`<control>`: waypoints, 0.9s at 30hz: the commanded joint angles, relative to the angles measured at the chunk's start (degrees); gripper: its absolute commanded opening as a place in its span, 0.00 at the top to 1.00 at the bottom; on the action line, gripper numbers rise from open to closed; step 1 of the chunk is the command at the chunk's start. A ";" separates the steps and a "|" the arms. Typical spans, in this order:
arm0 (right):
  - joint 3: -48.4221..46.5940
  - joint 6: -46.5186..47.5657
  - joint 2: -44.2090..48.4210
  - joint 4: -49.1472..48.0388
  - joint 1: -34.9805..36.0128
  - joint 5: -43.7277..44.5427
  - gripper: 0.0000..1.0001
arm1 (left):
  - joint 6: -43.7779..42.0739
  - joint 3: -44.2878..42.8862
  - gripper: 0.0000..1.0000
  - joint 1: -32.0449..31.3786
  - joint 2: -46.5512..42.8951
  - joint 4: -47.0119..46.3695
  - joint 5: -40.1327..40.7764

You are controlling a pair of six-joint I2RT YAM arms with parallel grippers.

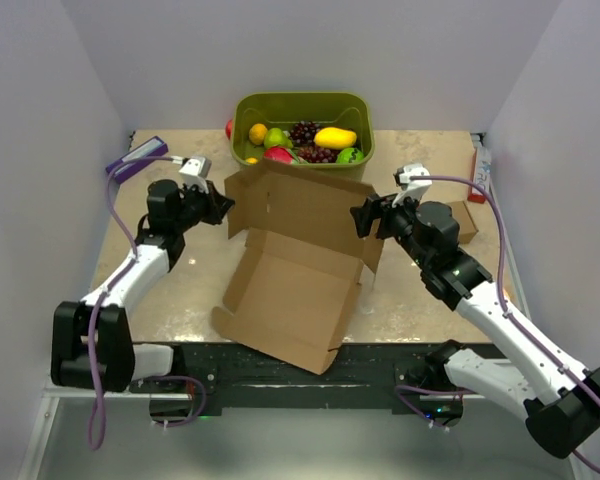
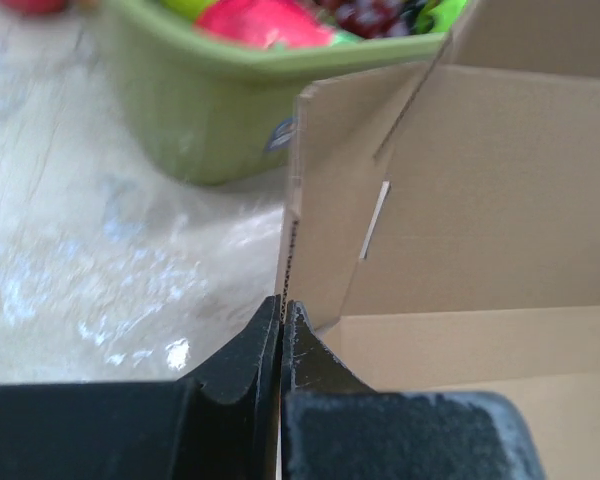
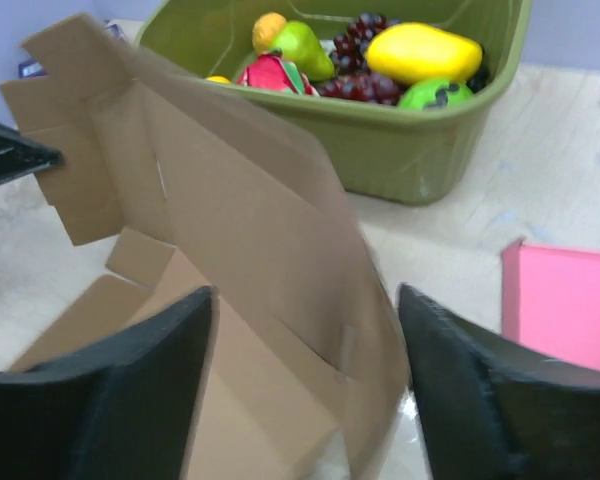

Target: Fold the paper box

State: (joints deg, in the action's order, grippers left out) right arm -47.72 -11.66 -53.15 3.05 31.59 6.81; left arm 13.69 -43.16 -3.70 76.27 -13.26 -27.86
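Observation:
The paper box (image 1: 290, 295), large brown corrugated cardboard, lies open at the table's middle with its lid panel (image 1: 300, 205) standing up at the back. My left gripper (image 1: 223, 206) is shut on the lid's left side flap; in the left wrist view the flap's thin edge (image 2: 292, 240) runs down between the closed fingertips of the gripper (image 2: 282, 306). My right gripper (image 1: 365, 218) is at the lid's right end and is open. In the right wrist view the gripper (image 3: 305, 310) has its fingers on either side of the tilted cardboard (image 3: 250, 210), apart from it.
A green basket (image 1: 300, 97) of fruit stands right behind the lid, and its wall (image 3: 410, 150) is near. A pink block (image 3: 565, 300) and a small brown box (image 1: 464, 220) lie to the right. A purple object (image 1: 138, 157) is at the back left.

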 commanded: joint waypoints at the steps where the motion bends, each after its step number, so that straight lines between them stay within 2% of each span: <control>1: -2.11 -5.64 1.46 2.66 0.13 3.82 0.16 | -3.49 2.28 1.00 -5.16 -7.09 -5.29 5.52; 3: -1.85 -10.91 2.78 5.38 0.13 5.84 0.09 | -4.02 3.25 1.00 -7.71 -9.28 -5.99 8.50; 7: 1.48 -21.27 9.09 6.71 0.05 6.11 0.05 | -4.73 4.83 1.00 -10.97 -11.58 -5.82 14.13; 15: 3.16 -28.85 17.19 9.61 0.13 9.19 0.01 | -3.76 5.10 1.00 -14.92 -13.16 -2.48 26.69; 22: 5.00 -38.85 18.25 8.21 0.05 5.68 0.01 | -2.71 4.84 1.00 -17.65 -13.87 0.16 36.11; 27: 10.54 -47.39 17.21 -0.75 0.13 -2.05 0.01 | -2.36 4.75 1.00 -18.09 -14.40 0.43 37.26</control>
State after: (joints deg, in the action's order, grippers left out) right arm -40.34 -49.80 -34.70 10.20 31.55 10.79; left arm 9.98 -37.87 -21.34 63.70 -10.90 5.08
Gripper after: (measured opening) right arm 0.986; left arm 0.030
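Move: Between the left fingers, already shut, is the back wall's left end flap. From that hand the bottom panel's middle lies about 16 cm back, 12 to the right and 12 below, and the green bin some 16 ahead, 13 right. The right hand, already open at the wall's other end, has the right end flap about 5 cm below and 2 right; the pink box is some 8 ahead, 10 right, and the bottom panel 12 back, 13 left. Keeping its pinch on the left end flap, the left hand draws it back about 3 cm and rightward and up by nearly 4, then eases part-way left and down while turning counter-clockwise. The right hand opens fully, backs some 6 cm off the wall's right end, swinging right and up before returning left and down, and rolls its left side up about 35 degrees. ##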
